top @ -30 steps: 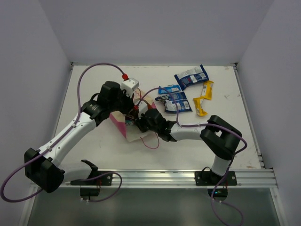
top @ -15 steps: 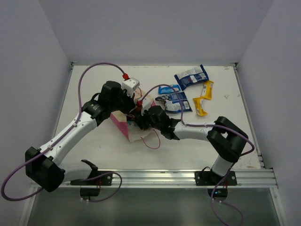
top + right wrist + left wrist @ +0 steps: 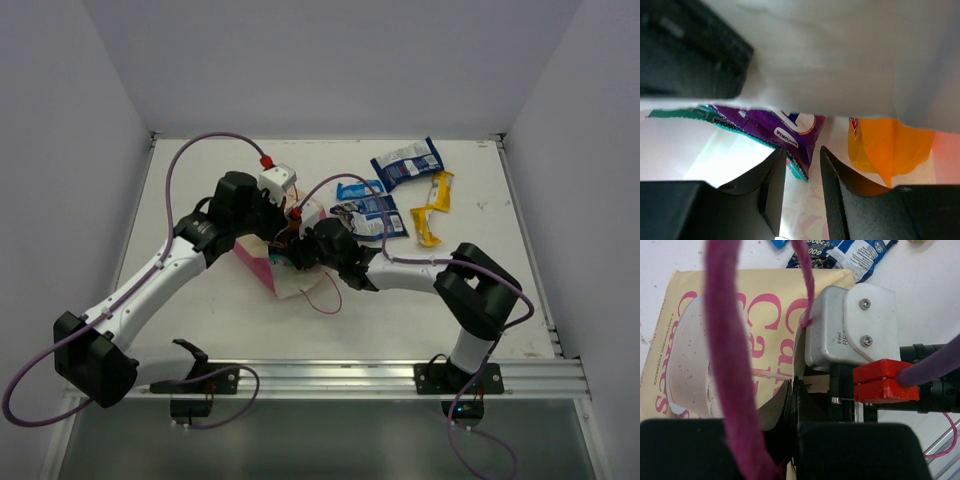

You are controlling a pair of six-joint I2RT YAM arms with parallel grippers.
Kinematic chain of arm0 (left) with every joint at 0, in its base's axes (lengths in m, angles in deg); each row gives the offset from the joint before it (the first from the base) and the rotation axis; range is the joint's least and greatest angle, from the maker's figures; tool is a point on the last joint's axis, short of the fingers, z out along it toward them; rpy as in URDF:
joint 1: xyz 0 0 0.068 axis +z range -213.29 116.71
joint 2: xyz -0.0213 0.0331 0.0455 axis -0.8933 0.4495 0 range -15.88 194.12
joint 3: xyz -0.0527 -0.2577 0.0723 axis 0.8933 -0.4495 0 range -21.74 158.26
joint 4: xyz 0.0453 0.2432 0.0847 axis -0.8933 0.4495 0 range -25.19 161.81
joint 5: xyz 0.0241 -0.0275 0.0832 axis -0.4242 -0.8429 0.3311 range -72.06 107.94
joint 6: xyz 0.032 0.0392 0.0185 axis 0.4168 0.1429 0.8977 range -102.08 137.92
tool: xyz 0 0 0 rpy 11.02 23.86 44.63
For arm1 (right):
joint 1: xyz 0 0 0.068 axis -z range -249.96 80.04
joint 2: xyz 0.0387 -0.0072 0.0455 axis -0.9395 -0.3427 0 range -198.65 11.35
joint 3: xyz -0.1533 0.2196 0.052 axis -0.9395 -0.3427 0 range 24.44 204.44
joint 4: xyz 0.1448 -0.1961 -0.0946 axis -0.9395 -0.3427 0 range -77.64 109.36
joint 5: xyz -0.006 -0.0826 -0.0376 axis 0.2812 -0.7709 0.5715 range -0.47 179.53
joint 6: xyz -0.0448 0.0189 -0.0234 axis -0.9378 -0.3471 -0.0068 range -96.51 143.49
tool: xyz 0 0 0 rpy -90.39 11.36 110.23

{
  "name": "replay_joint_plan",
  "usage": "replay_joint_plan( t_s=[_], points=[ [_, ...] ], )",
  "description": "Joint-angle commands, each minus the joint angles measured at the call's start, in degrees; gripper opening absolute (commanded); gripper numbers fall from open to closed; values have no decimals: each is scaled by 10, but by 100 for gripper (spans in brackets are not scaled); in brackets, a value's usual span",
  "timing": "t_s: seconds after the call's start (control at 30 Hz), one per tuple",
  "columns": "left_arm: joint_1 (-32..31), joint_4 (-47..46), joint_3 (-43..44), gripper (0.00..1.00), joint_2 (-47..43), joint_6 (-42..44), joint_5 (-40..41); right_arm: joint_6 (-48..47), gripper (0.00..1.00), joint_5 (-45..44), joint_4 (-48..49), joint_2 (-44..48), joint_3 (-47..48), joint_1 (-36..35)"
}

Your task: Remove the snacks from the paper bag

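Observation:
The paper bag [image 3: 268, 268] lies on its side, its mouth facing right, cream lettered front [image 3: 735, 335] up. My left gripper [image 3: 277, 236] is shut on the bag's upper rim [image 3: 795, 390], holding the mouth up. My right gripper [image 3: 300, 256] reaches inside the bag, jaws open [image 3: 802, 151]. Inside lie a purple packet [image 3: 775, 125] on a teal-green packet [image 3: 677, 113], their corner dipping between my right fingertips, and an orange packet [image 3: 885, 145] to the right. Out on the table are blue-and-white packets [image 3: 405, 162] [image 3: 372, 214] and two yellow packets [image 3: 433, 208].
A pink-red cord handle [image 3: 322, 296] trails on the table in front of the bag. The right wrist's silver camera [image 3: 850, 325] sits close against the bag's mouth. White walls bound the table at the left, back and right.
My right gripper has risen a little inside the bag and its jaws have opened. The left gripper keeps its hold on the rim.

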Motion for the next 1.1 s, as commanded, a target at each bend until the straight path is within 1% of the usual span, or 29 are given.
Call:
replay_joint_plan(
  t_s=[0.0,0.07,0.1,0.17,0.3,0.37,0.4,0.43,0.5,0.53,0.63,0.73,0.77,0.9,0.97,1.03,1.07],
  points=[
    [2,8,9,0,4,-8,-6,15,36,1,14,-18,28,6],
    [2,8,12,0,6,-9,-10,16,36,1,17,-26,36,4],
    [2,9,15,0,6,-10,-11,17,36,17,16,-35,40,5],
    [2,12,21,0,6,-12,-10,21,38,17,16,-43,46,4],
    [2,13,31,0,1,-13,-10,22,38,15,18,-59,57,5],
    [2,14,35,0,1,-13,-8,26,36,12,21,-64,63,5],
    [2,15,37,0,1,-13,-7,27,25,13,22,-66,65,5],
    [2,17,39,0,0,-12,-5,27,19,14,21,-71,68,5],
    [2,20,43,0,0,-12,-1,23,9,10,19,-69,69,5],
    [2,21,43,0,0,-11,2,22,0,5,18,-66,67,4],
    [3,28,41,0,0,-4,26,11,0,-8,19,-45,52,6],
    [11,39,40,0,1,-2,54,5,0,-10,11,-3,29,6],
    [17,40,41,0,1,-2,59,4,0,-14,4,20,15,6],
    [34,40,45,0,1,-2,70,-4,0,-14,-35,65,-8,11],
    [36,39,50,0,2,-2,76,-4,0,-16,-74,80,-11,16],
    [38,40,52,0,4,-1,79,-3,0,-12,-89,109,-27,18],
    [38,40,52,0,4,0,78,-3,0,-12,-92,109,-32,20]
  ],
)
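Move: Inside the paper bag, the purple candy pack's middle lies roughly 7 cm to the right hand's left, 2 cm ahead and 2 cm below, with its near corner just past the half-open fingertips. From that hand, the orange pack is about 7 cm ahead, 3 cm left and 2 cm lower; the blue-white pack outside is some 19 cm right, 9 cm ahead and 9 cm down. From the left hand, the purple pack is about 4 cm left, 1 cm back and 12 cm below. Leftward and slightly forward, the right hand reaches about 2.5 cm deeper into the bag, shuts its fingers on the near corner of the purple candy pack, then draws it back rightward some 5 cm, rising in the last part. The left hand keeps its pinch on the bag's rim and, mostly late, carries it about 3 cm left and a little forward. ##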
